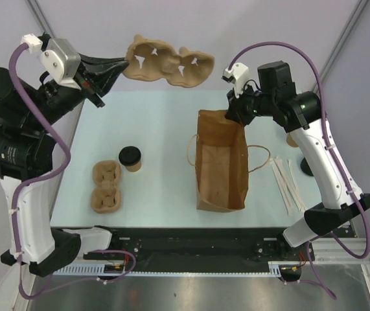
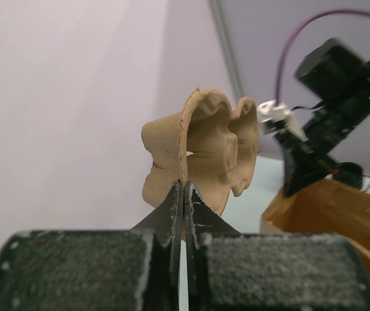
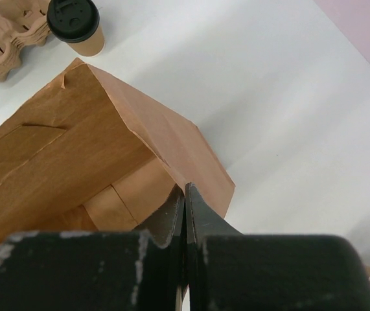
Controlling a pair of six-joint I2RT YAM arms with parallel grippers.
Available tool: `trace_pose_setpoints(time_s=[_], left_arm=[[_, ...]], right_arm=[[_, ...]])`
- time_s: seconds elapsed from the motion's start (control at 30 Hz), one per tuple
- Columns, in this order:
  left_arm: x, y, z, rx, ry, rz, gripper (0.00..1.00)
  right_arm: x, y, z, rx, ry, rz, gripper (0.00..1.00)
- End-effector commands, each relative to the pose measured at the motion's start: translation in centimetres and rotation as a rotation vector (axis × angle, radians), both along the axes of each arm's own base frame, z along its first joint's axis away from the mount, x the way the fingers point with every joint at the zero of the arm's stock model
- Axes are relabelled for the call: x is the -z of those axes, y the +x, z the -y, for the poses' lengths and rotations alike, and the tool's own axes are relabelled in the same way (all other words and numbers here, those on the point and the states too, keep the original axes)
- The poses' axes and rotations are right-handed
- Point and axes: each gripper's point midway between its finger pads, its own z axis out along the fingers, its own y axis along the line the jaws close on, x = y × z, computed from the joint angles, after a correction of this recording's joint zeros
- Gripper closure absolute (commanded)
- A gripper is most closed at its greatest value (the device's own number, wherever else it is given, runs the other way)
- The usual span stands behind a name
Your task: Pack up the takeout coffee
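The takeout coffee (image 1: 130, 158), a small tan cup with a black lid, stands upright on the table to the left of the bag; it also shows at the top left of the right wrist view (image 3: 76, 26). My left gripper (image 1: 123, 65) is raised at the far left and shut on the edge of a tan pulp cup carrier (image 1: 168, 63), which hangs in the air (image 2: 204, 149). An open brown paper bag (image 1: 220, 162) stands mid-table. My right gripper (image 1: 232, 111) is shut on the bag's far rim (image 3: 172, 168).
A stack of pulp cup carriers (image 1: 105, 186) lies near the front left, just below the coffee. Pale wooden stirrers (image 1: 288, 184) lie right of the bag beside the right arm. The bag's twisted handles stick out on both sides.
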Motion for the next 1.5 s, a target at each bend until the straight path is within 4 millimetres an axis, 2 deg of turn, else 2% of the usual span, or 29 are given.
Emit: trace_pose_setpoints(time_s=[0.0, 0.13, 0.2, 0.4, 0.5, 0.57, 0.7, 0.8, 0.9, 1.0, 1.07, 1.23, 1.47], left_arm=[[0.0, -2.4, 2.6, 0.140, -0.007, -0.033, 1.00], [2.9, -4.3, 5.2, 0.253, 0.081, -0.085, 1.00], [4.5, -4.6, 5.6, 0.273, 0.135, -0.103, 1.00], [6.0, -4.6, 5.8, 0.282, 0.200, -0.097, 1.00], [7.3, -4.3, 6.8, 0.286, 0.263, -0.095, 1.00], [8.8, -4.5, 8.0, 0.292, 0.375, -0.034, 1.00], [9.4, -4.0, 8.9, 0.231, 0.489, 0.048, 1.00], [10.5, -4.6, 10.0, 0.242, 0.578, 0.079, 1.00], [12.1, -6.7, 11.4, 0.288, 0.677, 0.133, 1.00], [13.4, -6.7, 11.8, 0.269, 0.747, 0.146, 1.00], [14.1, -6.5, 11.9, 0.263, 0.771, 0.130, 1.00], [17.3, -6.2, 12.5, 0.275, 0.871, 0.044, 1.00], [19.9, -6.1, 13.6, 0.301, 0.923, -0.059, 1.00]], right_arm=[[-0.9, 0.4, -0.6, 0.014, 0.009, 0.038, 1.00], [-0.6, 0.5, -0.9, 0.024, -0.012, 0.031, 1.00], [-0.8, 0.5, -0.8, 0.033, -0.011, 0.034, 1.00], [-1.2, 0.6, -0.6, 0.053, -0.005, 0.043, 1.00], [-1.0, 0.5, -0.9, 0.045, -0.013, 0.041, 1.00], [-1.0, 0.5, -1.0, 0.047, -0.018, 0.046, 1.00], [-1.0, 0.4, -1.3, 0.050, -0.022, 0.051, 1.00], [-1.0, 0.3, -1.3, 0.056, -0.026, 0.053, 1.00], [-1.0, 0.2, -1.4, 0.065, -0.042, 0.069, 1.00], [-1.1, 0.1, -1.4, 0.071, -0.047, 0.077, 1.00], [-1.3, -0.1, -1.5, 0.071, -0.045, 0.083, 1.00], [-1.2, -0.4, -1.8, 0.076, -0.041, 0.081, 1.00], [-1.1, -1.1, -2.3, 0.073, -0.010, 0.063, 1.00]])
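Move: The left gripper, high up with the cup carrier already in its fingers, has the open mouth of the paper bag about 23 cm to its right, 4 cm back and 26 cm below. The lidded coffee cup stands some 10 cm ahead and 8 cm left of that gripper, 56 cm down; the spare carrier lies 2 cm ahead and 17 cm left. From the right gripper, still pinching the bag's far rim, the mouth's middle is about 12 cm back, 3 cm left, 3 cm below. Bring the left gripper down about 19 cm and some 14 cm to the right, easing back 6 cm, to carry the pinched carrier to the bag's mouth. Meanwhile roll the hand about 50 degrees, left side up, until the fingers slope down to the right. With the right gripper keep the rim pinched and draw it about 2 cm left, towards the carrier. ##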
